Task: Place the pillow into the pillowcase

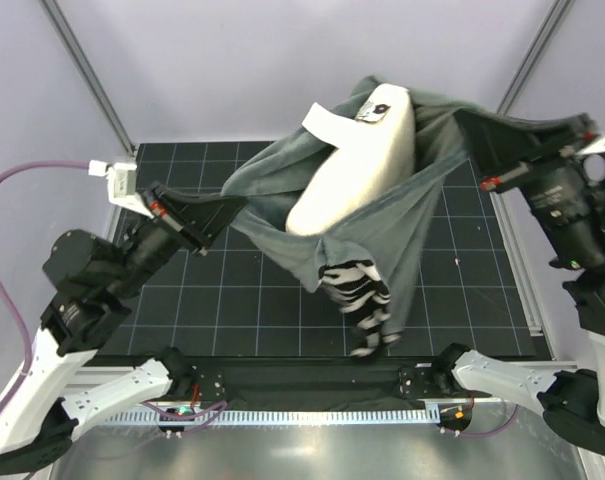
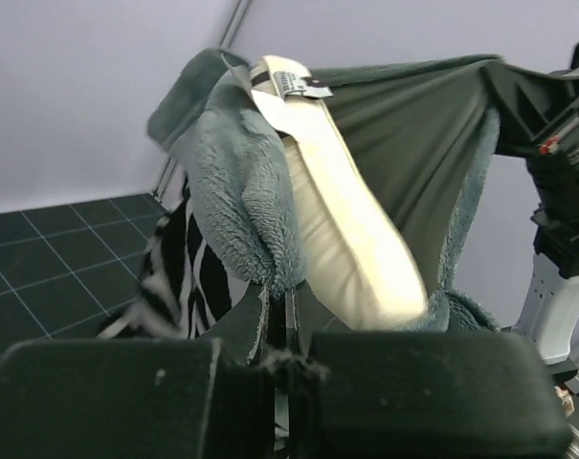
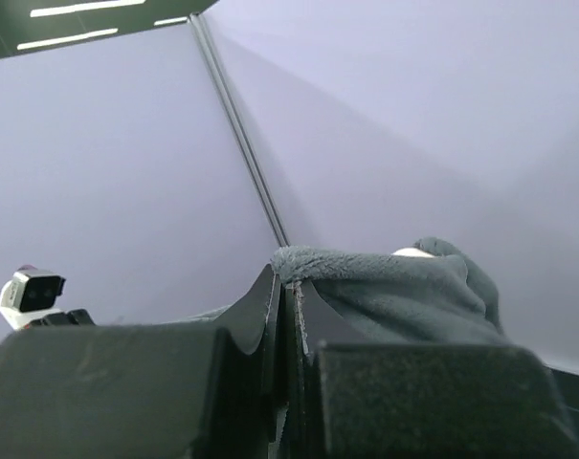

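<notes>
The pillowcase (image 1: 427, 205) hangs stretched in the air between both grippers, grey plush outside, with its zebra-striped part (image 1: 362, 300) dangling toward the mat. The cream pillow (image 1: 357, 165) lies tilted in the open mouth, its labelled upper end sticking out. My left gripper (image 1: 232, 205) is shut on the case's left edge. My right gripper (image 1: 466, 120) is shut on the right edge, higher up. In the left wrist view the gripper (image 2: 281, 292) pinches the grey hem (image 2: 241, 191) beside the pillow (image 2: 356, 239). In the right wrist view the gripper (image 3: 291, 279) clamps the grey fabric (image 3: 394, 287).
A black gridded mat (image 1: 212, 290) covers the table below the hanging fabric. Metal frame posts (image 1: 87, 70) stand at the back corners against pale walls. A purple cable (image 1: 22, 175) loops off the left arm. The right arm's body (image 2: 567, 143) stands to the right of the case.
</notes>
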Controlling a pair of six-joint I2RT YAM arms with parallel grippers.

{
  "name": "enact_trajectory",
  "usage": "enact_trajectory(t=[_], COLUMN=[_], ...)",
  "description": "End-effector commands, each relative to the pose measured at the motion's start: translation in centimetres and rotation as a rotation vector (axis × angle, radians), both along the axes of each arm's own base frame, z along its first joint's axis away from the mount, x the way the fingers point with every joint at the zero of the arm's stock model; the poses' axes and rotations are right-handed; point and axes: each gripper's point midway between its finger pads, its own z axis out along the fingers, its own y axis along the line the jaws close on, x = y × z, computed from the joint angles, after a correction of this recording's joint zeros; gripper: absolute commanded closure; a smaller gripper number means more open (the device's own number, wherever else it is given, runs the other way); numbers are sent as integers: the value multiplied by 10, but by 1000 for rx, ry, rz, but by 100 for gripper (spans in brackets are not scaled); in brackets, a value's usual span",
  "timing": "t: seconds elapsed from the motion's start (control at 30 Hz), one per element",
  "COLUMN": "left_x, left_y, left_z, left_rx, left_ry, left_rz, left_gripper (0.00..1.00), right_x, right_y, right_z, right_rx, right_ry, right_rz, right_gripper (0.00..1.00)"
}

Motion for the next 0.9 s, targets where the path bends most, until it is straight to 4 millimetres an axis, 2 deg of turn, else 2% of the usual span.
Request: enact_trajectory(t=[0.0,0.03,0.07,0.1,0.13,0.17,0.2,0.23,0.27,0.3,0.37,0.43,0.47,0.53,0.57,0.63,0.67,0.77,0.87], left_x=[-18,-23,-30,-36,-49,-55,-60,-70,-72,-76,-79,-73,-67,-61,-55,-53,-52,-48,-41], left_y=[8,10,14,15,22,27,30,41,44,51,60,61,64,68,72,76,78,75,59], left_z=[75,101,119,131,161,174,185,205,212,219,225,220,214,208,206,206,207,206,201], left_rx=[-143,-170,-188,-194,-229,-246,-264,-296,-306,-320,-330,-310,-309,-301,-308,-309,-309,-314,-300], left_ry=[-156,-191,-217,-230,-281,-303,-315,-350,-358,-373,-381,-376,-356,-346,-333,-332,-336,-320,-299], left_rz=[-41,-51,-64,-81,-103,-110,-116,-114,-111,-102,-74,-39,-4,38,71,99,111,111,71], left_gripper=[100,100,99,99,100,100,100,99,99,100,99,99,99,99,99,99,99,99,100], right_x=[-18,-17,3,8,15,27,32,36,45,48,53,54,50,52,46,48,44,55,63], right_y=[-29,-31,-16,-12,-8,-1,2,6,12,17,30,36,35,39,34,37,33,26,8], right_z=[41,34,4,-6,-19,-46,-57,-64,-81,-85,-93,-91,-79,-74,-58,-55,-45,-57,-63], right_rx=[126,132,90,90,83,57,61,62,46,55,35,25,35,23,45,31,38,7,12], right_ry=[-141,-134,-70,-56,-34,11,35,44,78,90,107,114,96,103,79,88,76,138,173], right_rz=[-60,-67,-69,-73,-75,-85,-83,-82,-84,-72,-34,-11,-3,6,7,11,8,-63,-165], right_gripper=[96,96,96,96,96,96,96,96,96,96,96,96,96,96,96,96,96,96,96])
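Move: I still pinch the pillowcase rim in both hands, with the pillow slanting in its open mouth. The pillow's middle lies roughly 14 cm to the right of my left hand, about 6 cm ahead and near its height; from my right hand it is some 12 cm left, 3 cm ahead and 11 cm below. The striped part hangs about 20 cm right of my left hand, 8 cm back and 20 cm lower. I keep both pinches shut and see-saw the case to shake the pillow down. My left hand sweeps up about 17 cm, first edging right, then swinging left and drawing back a little, its fingers tipping up some 15 degrees. Meanwhile my right hand plunges about 13 cm, forward and then left as well, tipping its fingers down, before coming back up about 6 cm and easing back. ##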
